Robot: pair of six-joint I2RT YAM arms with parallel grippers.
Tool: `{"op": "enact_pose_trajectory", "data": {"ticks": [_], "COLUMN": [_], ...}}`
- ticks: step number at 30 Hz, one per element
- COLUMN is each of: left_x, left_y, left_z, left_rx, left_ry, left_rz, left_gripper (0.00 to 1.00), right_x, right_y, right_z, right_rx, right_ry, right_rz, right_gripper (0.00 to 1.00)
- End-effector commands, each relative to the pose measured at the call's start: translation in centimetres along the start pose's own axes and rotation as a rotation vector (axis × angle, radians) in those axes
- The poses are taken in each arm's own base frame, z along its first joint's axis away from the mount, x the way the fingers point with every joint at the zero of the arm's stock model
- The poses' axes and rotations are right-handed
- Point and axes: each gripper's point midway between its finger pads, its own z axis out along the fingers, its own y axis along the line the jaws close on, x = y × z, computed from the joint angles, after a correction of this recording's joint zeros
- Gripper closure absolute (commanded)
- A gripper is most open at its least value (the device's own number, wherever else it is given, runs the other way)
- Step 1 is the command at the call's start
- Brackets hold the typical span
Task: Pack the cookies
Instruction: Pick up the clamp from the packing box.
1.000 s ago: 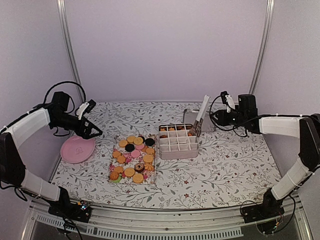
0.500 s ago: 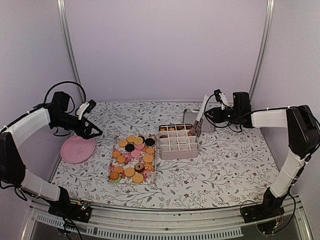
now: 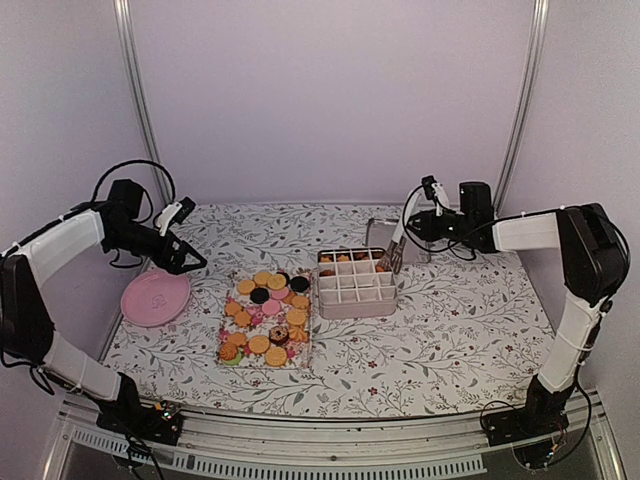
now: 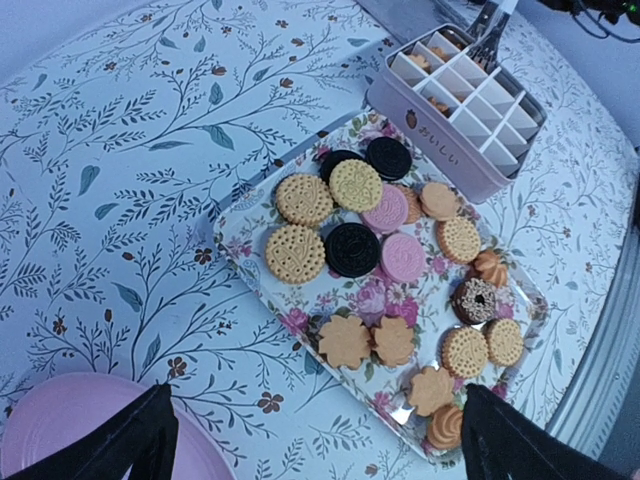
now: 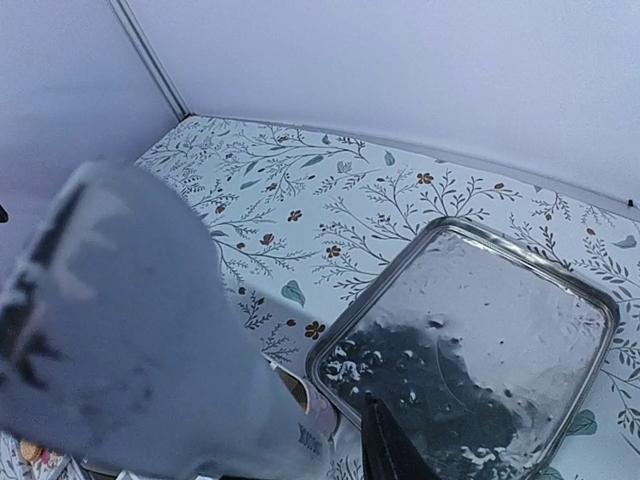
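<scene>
The cookies (image 3: 266,312) lie on a floral tray (image 3: 228,322) at the table's middle: mostly tan rounds, a few black, pink and chocolate-topped (image 4: 352,249). Right of the tray stands a pink divider box (image 3: 357,292) with a few cookies in its back cells. My left gripper (image 3: 190,262) hovers open above the table left of the tray, with nothing between its fingers (image 4: 150,435). My right gripper (image 3: 412,230) is behind the box, closing on tilted white-handled tongs (image 3: 396,248) whose tips reach the box's back right corner. In the right wrist view the tongs (image 5: 130,330) are a large blur beside one dark finger (image 5: 385,450).
A pink plate (image 3: 155,297) sits at the left edge below my left gripper (image 4: 70,425). A metal lid (image 3: 385,232) lies flat behind the box (image 5: 480,340). White walls with corner rails close the back and sides.
My right gripper has shifted left, closer over the box's back corner, and its jaws have narrowed on the tongs. My left arm has barely moved.
</scene>
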Motion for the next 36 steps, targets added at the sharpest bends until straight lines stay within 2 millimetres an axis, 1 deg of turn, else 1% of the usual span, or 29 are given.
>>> {"op": "enact_pose_trajectory", "data": {"ticks": [1,3,4,8,13,16,18,19,21,24,26,29,31,33,35,36], "left_x": [-0.7,-0.7,-0.7,-0.6,-0.6,-0.7,-0.7,-0.8,-0.8,-0.5,-0.3,-0.4,-0.6,-0.7,-0.9,-0.9], "left_y": [-0.2,-0.1,-0.1,-0.3,-0.5,-0.7,-0.8,-0.8,-1.0,-1.1,-1.2,-1.4,-1.6,-1.7,-1.9,-2.1], "left_z": [0.1,0.3,0.3,0.4,0.3,0.3,0.3,0.3,0.3,0.2,0.1,-0.1,-0.2,-0.3,-0.4,-0.6], "left_rx": [0.003,0.003,0.004,0.01,0.013,0.019,0.025,0.028,0.03,0.025,0.021,0.026,0.031,0.034,0.04,0.044], "left_ry": [0.006,0.01,0.011,0.013,0.007,0.004,-0.001,-0.002,-0.005,-0.007,-0.009,-0.017,-0.023,-0.029,-0.034,-0.037], "left_rz": [0.016,0.015,0.015,0.014,0.025,0.027,0.029,0.028,0.032,0.043,0.048,0.051,0.048,0.048,0.052,0.052], "left_gripper": [0.01,0.01,0.01,0.01,0.01,0.01,0.01,0.01,0.01,0.01,0.01,0.01,0.01,0.01,0.01,0.01], "right_x": [-1.1,-1.2,-1.3,-1.3,-0.4,-0.3,-1.0,-1.5,-3.1,-4.8,-5.5,-6.2,-6.7,-7.3,-8.3,-9.0], "right_y": [1.0,1.9,2.4,4.1,6.9,7.7,7.7,7.4,7.3,8.1,8.7,9.2,9.4,9.9,10.9,11.8], "right_z": [1.3,1.7,1.9,1.8,0.9,0.1,-0.5,-0.8,-1.9,-2.8,-3.2,-3.7,-4.1,-4.5,-5.3,-5.8], "right_rx": [-0.02,-0.021,-0.025,-0.029,-0.067,-0.032,0.004,0.041,0.085,0.083,0.081,0.087,0.121,0.16,0.196,0.194], "right_ry": [-0.037,-0.036,-0.035,-0.035,-0.021,-0.027,-0.044,-0.057,-0.101,-0.148,-0.161,-0.166,-0.169,-0.174,-0.196,-0.216], "right_rz": [-0.05,-0.075,-0.086,-0.118,-0.127,-0.142,-0.152,-0.156,-0.167,-0.21,-0.227,-0.23,-0.239,-0.267,-0.29,-0.299], "right_gripper": [0.78,0.82,0.86,0.95,1.0,1.0,1.0,1.0,1.0,1.0,1.0,1.0,1.0,1.0,1.0,1.0]}}
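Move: The clamp leans out of the packing box close to my right hand. Its middle is about 4 cm to that hand's left, 3 cm back and 3 cm lower. The packing box's middle is some 20 cm left and 10 cm back, and the empty metal tray about 6 cm left and 11 cm ahead, both well below. From my left hand, the clamp is roughly 60 cm to the right and 12 cm ahead. I slide my right hand some 4 cm left onto the clamp's handle, shutting the fingers from about a quarter open until they pinch it. Holding on, I draw back some 5 cm and then raise the clamp about 8 cm, up out of the packing box, while the wrist tips the fingers up by some 15 degrees. ##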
